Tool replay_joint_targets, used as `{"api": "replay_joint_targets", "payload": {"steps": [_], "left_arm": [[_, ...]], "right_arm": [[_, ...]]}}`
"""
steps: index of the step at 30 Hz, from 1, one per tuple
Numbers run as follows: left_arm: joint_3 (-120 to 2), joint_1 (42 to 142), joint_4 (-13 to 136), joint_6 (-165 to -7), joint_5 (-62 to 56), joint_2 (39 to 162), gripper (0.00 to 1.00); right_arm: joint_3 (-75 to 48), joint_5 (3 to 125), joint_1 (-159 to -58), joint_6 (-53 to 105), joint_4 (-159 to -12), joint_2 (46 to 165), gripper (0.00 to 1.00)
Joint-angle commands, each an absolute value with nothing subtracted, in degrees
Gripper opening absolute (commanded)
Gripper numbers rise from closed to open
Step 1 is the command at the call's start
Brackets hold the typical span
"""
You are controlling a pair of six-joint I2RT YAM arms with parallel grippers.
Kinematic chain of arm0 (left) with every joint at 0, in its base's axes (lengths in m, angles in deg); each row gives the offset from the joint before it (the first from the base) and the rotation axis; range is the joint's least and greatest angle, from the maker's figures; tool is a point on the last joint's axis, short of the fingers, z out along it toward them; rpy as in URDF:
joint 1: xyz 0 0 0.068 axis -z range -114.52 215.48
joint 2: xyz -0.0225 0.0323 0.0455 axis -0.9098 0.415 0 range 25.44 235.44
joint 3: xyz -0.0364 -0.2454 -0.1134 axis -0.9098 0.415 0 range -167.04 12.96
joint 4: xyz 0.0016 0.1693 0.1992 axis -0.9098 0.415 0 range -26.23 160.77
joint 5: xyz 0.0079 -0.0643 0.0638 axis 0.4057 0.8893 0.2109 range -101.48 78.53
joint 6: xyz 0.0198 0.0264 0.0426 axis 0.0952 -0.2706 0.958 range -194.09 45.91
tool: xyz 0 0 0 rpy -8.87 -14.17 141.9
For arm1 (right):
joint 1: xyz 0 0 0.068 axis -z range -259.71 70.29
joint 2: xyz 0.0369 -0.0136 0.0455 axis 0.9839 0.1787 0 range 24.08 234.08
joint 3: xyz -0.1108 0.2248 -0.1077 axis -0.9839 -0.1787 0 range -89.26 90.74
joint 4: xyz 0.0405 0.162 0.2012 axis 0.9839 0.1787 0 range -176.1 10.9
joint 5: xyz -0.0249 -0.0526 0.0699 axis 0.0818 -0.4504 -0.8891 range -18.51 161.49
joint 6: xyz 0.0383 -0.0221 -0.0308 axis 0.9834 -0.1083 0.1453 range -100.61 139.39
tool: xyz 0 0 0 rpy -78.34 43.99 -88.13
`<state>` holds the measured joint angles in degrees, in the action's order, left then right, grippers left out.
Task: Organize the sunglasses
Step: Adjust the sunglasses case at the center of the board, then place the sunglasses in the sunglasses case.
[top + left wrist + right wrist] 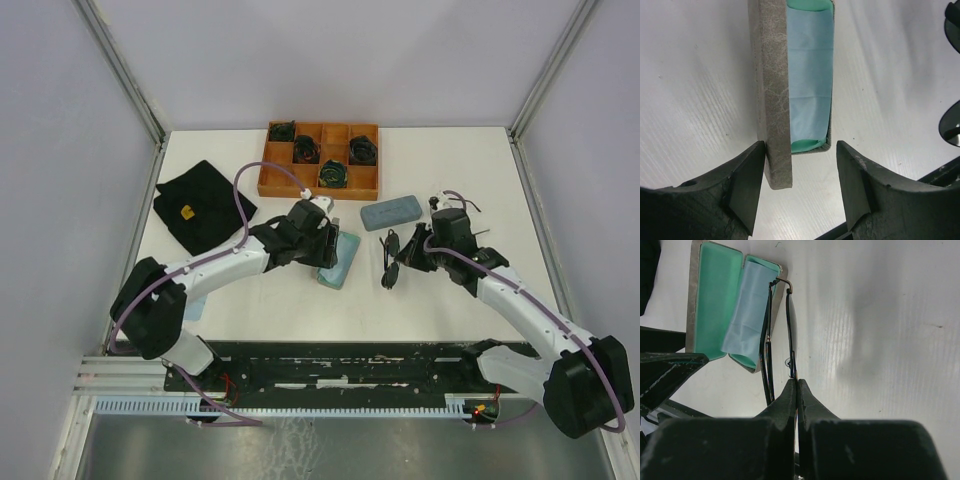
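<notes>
A folded pair of dark wire-framed sunglasses [790, 325] hangs just above the table with my right gripper [797, 382] shut on its frame. In the top view the sunglasses [389, 265] are right of an open case [341, 262] lined in green. A light blue cloth [810, 75] lies inside the case. My left gripper [800, 180] is open at the near end of the case [772, 100]. The raised grey lid's corner stands between the fingers, close to the left pad [747, 185] and well apart from the right one. My left gripper [328, 240] sits over the case's left side.
A closed grey-blue case [390, 213] lies behind the sunglasses. A wooden compartment tray [268, 170] at the back holds dark green bundles [333, 175]. A black cloth [200, 205] lies at the left. Enclosure walls border the table on both sides.
</notes>
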<state>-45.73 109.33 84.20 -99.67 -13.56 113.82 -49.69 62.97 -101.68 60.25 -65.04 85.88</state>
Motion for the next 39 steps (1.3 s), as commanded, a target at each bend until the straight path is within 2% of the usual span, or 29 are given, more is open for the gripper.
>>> {"api": "replay_joint_targets", "payload": {"steps": [1,10,18,24,27,39], "left_arm": [[-44.78,110.18,79.9,-102.95,-10.43,110.39,0.66],[-43.19,111.19,77.79,-104.07,-8.86,109.28,0.65],[-43.85,109.39,79.32,-102.96,-14.06,105.68,0.67],[-42.46,106.84,75.23,-103.87,-15.26,102.06,0.67],[-40.33,105.59,71.91,-104.78,-14.17,100.56,0.63],[-38.03,102.81,68.67,-104.14,-12.05,99.48,0.61]], "right_arm": [[-48.21,64.76,-102.95,61.81,-69.47,86.41,0.0],[-47.85,64.44,-106.71,64.33,-76.09,90.54,0.0],[-46.81,65.05,-109.91,67.78,-85.28,97.18,0.0],[-47.51,68.93,-112.96,72.75,-93.36,102.24,0.0],[-47.99,70.17,-114.0,74.4,-96.78,104.4,0.0],[-45.76,73.18,-116.83,74.85,-96.19,110.21,0.0]]}}
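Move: The open sunglasses case lies about 4 cm ahead of the left hand and 3 cm to its right, its middle some 4 cm lower, the raised lid's near end already between the spread fingers. From the right hand, which holds the folded sunglasses, that case is about 12 cm left, 4 cm ahead and 8 cm below. The closed blue case lies roughly 16 cm ahead of the right hand and 2 cm left. With a finger already against the raised lid's near end, the left hand nudges it right and back about 1.5 cm each, then comes free, rising some 5 cm while going forward and left, fingers spread and tilting up. The right hand keeps its pinch on the sunglasses and carries them about 10 cm left, drifting forward and sinking 4 to 5 cm, to just over the open case. ##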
